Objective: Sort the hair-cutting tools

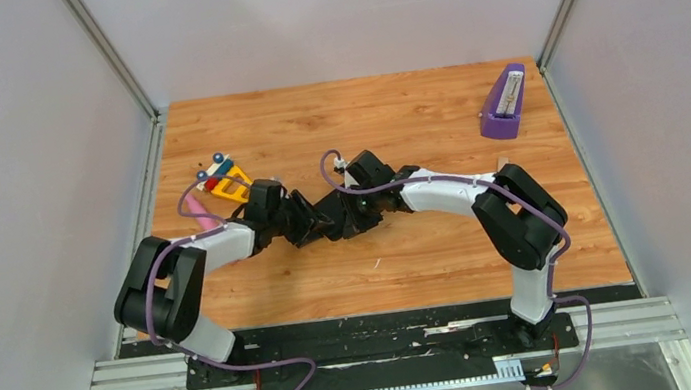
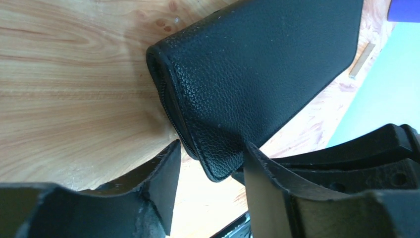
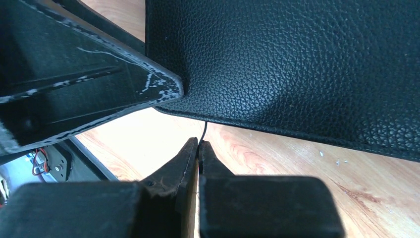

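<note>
The hair-cutting tools are out of view. A black zip case (image 2: 257, 74) lies on the wooden table between the two arms. My left gripper (image 2: 210, 166) is open, and the case's near corner sits in the gap between its fingers without touching them. In the right wrist view the case (image 3: 297, 64) fills the top. My right gripper (image 3: 199, 145) is shut on a thin black cord (image 3: 204, 130) hanging from the case's edge. From above, the left gripper (image 1: 310, 225) and right gripper (image 1: 351, 216) meet at mid-table, hiding most of the case.
A pink tube (image 1: 197, 210) and a yellow, red and blue object (image 1: 224, 179) lie at the left edge of the table. A purple stand (image 1: 505, 103) is at the back right. The left gripper's finger (image 3: 99, 74) crowds the right wrist view's upper left.
</note>
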`<state>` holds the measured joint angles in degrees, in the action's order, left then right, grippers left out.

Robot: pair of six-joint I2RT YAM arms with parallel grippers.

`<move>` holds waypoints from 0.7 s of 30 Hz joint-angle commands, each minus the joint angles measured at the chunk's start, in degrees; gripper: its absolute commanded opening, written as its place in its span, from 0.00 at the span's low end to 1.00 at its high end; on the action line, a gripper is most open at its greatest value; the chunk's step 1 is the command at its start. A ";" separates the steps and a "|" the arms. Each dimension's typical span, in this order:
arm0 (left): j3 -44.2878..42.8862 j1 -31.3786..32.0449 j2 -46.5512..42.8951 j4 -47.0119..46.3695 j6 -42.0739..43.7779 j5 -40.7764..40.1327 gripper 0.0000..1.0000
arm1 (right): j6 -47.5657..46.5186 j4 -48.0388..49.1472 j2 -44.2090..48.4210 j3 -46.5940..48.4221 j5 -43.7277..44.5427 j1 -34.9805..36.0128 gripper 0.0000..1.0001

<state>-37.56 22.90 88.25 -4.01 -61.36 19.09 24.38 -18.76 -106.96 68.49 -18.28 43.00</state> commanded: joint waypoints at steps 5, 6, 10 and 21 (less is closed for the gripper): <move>-1.80 0.53 1.97 -2.55 -1.61 0.61 0.25 | -0.22 1.98 3.01 0.39 2.34 0.34 0.00; -1.81 0.45 1.95 -2.55 -1.54 0.49 0.14 | -0.48 1.79 3.51 0.01 3.08 0.33 0.00; -1.63 -0.83 1.63 -1.47 -0.33 0.14 0.00 | -0.56 0.54 5.85 -2.61 7.16 -1.44 0.00; 0.25 -6.95 -1.13 2.55 4.62 1.15 0.00 | 3.60 -0.29 15.72 -15.95 11.63 -21.92 0.00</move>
<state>-38.09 19.38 89.10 -6.52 -61.95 25.15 25.47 -16.47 -96.64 56.03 -12.43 29.23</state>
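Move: The near-left corner of the black case sits between the left hand's open fingers, 1 cm to their right and slightly below; the case's middle lies about 8 cm right and 4 cm ahead. Some 19 cm to that hand's left and 3 cm farther out is the pink bottle; the yellow toy is 14 cm left, 15 cm ahead. The right hand, already holding the zip-pull cord, has the case's near-right corner about 12 cm to its right and 4 cm ahead. Left fingers, a little over half open, shut on the case's near-left corner and pinch it, the hand then rising about 1 cm. The right hand keeps its closed grip on the zip cord, hardly moving until the pinch is made, then draws it rightward along the near edge towards the near-right corner, gathering speed over about 11 cm and edging 4 cm forward, wrist turning nearly 20 degrees clockwise. ##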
